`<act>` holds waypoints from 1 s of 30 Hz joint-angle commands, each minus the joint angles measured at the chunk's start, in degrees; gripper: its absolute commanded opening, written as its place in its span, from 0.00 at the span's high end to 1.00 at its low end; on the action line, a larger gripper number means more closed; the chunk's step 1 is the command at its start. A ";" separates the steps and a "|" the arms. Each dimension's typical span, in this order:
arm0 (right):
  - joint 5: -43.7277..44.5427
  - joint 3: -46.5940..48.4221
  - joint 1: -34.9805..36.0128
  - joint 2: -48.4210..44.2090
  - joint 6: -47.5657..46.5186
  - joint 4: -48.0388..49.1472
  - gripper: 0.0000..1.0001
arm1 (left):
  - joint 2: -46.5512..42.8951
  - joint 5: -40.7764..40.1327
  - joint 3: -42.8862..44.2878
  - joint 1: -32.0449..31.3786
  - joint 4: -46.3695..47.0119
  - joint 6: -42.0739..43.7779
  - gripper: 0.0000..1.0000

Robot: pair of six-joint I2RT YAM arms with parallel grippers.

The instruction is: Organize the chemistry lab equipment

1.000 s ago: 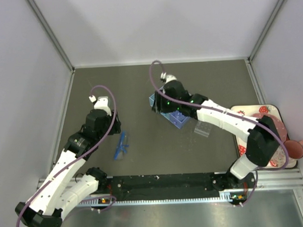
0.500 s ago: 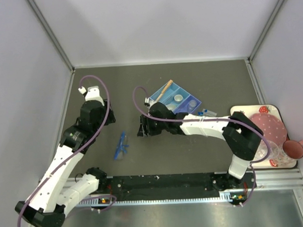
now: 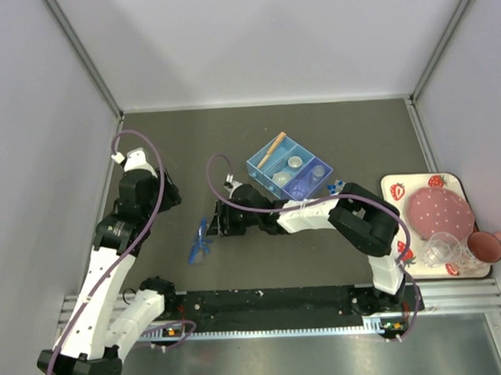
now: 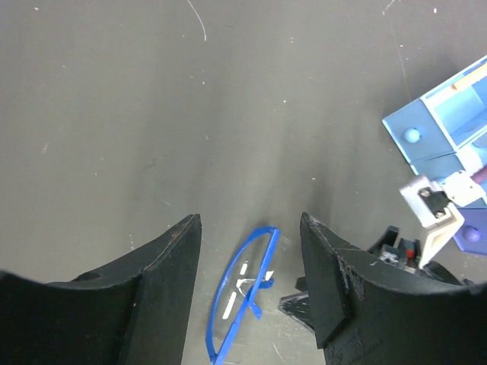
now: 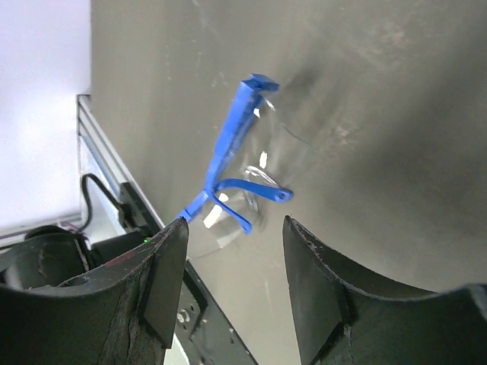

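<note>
Blue-framed safety glasses (image 3: 201, 240) with a clear lens lie on the dark table, left of centre. My right gripper (image 3: 221, 224) hovers open just right of them; in the right wrist view the glasses (image 5: 236, 152) sit ahead of the open right gripper (image 5: 236, 228). My left gripper (image 3: 170, 195) stands open, up and left of the glasses; in its view the glasses (image 4: 243, 293) show between the fingers of the left gripper (image 4: 251, 228), untouched. A blue compartment tray (image 3: 251, 165) holds a wooden clip (image 3: 272, 149) and small round dishes (image 3: 295, 162). Blue-capped tubes (image 3: 337, 186) lie by its right corner.
A strawberry-print tray (image 3: 399, 186) at the right edge carries a pink plate (image 3: 436, 210), a pink cup (image 3: 487, 245) and clear glassware (image 3: 442, 248). The black front rail (image 3: 271, 300) runs along the near edge. Grey walls close in on three sides.
My right arm swung from over the blue tray leftward and nearer, coming beside the glasses and uncovering the tray. The left arm drew back to the left. Both grippers stayed open.
</note>
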 commanded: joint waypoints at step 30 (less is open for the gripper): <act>-3.42 3.36 4.87 6.56 5.48 12.47 0.50 | -3.70 4.79 -4.02 0.86 2.04 -1.30 0.40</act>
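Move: The blue goggles lie on the table about 5 cm to the right hand's left, 3 cm back from it and some 4 cm lower. Well behind that reach, the blue box's middle is roughly 17 cm ahead and 22 cm to its right; the wooden tongs in it are about 21 cm ahead and 17 cm right. From the left hand, the goggles are about 9 cm back, 8 cm right and 20 cm below. Leftward to the goggles, the right hand reaches about 5 cm with half-open fingers, lifting slightly on the way, then sinks some 2 cm while easing back, its tips tilting up a little under 10 degrees. It ends with its fingertips over and against the frame, not closing. The left hand, empty, settles about 2 cm down and back. ##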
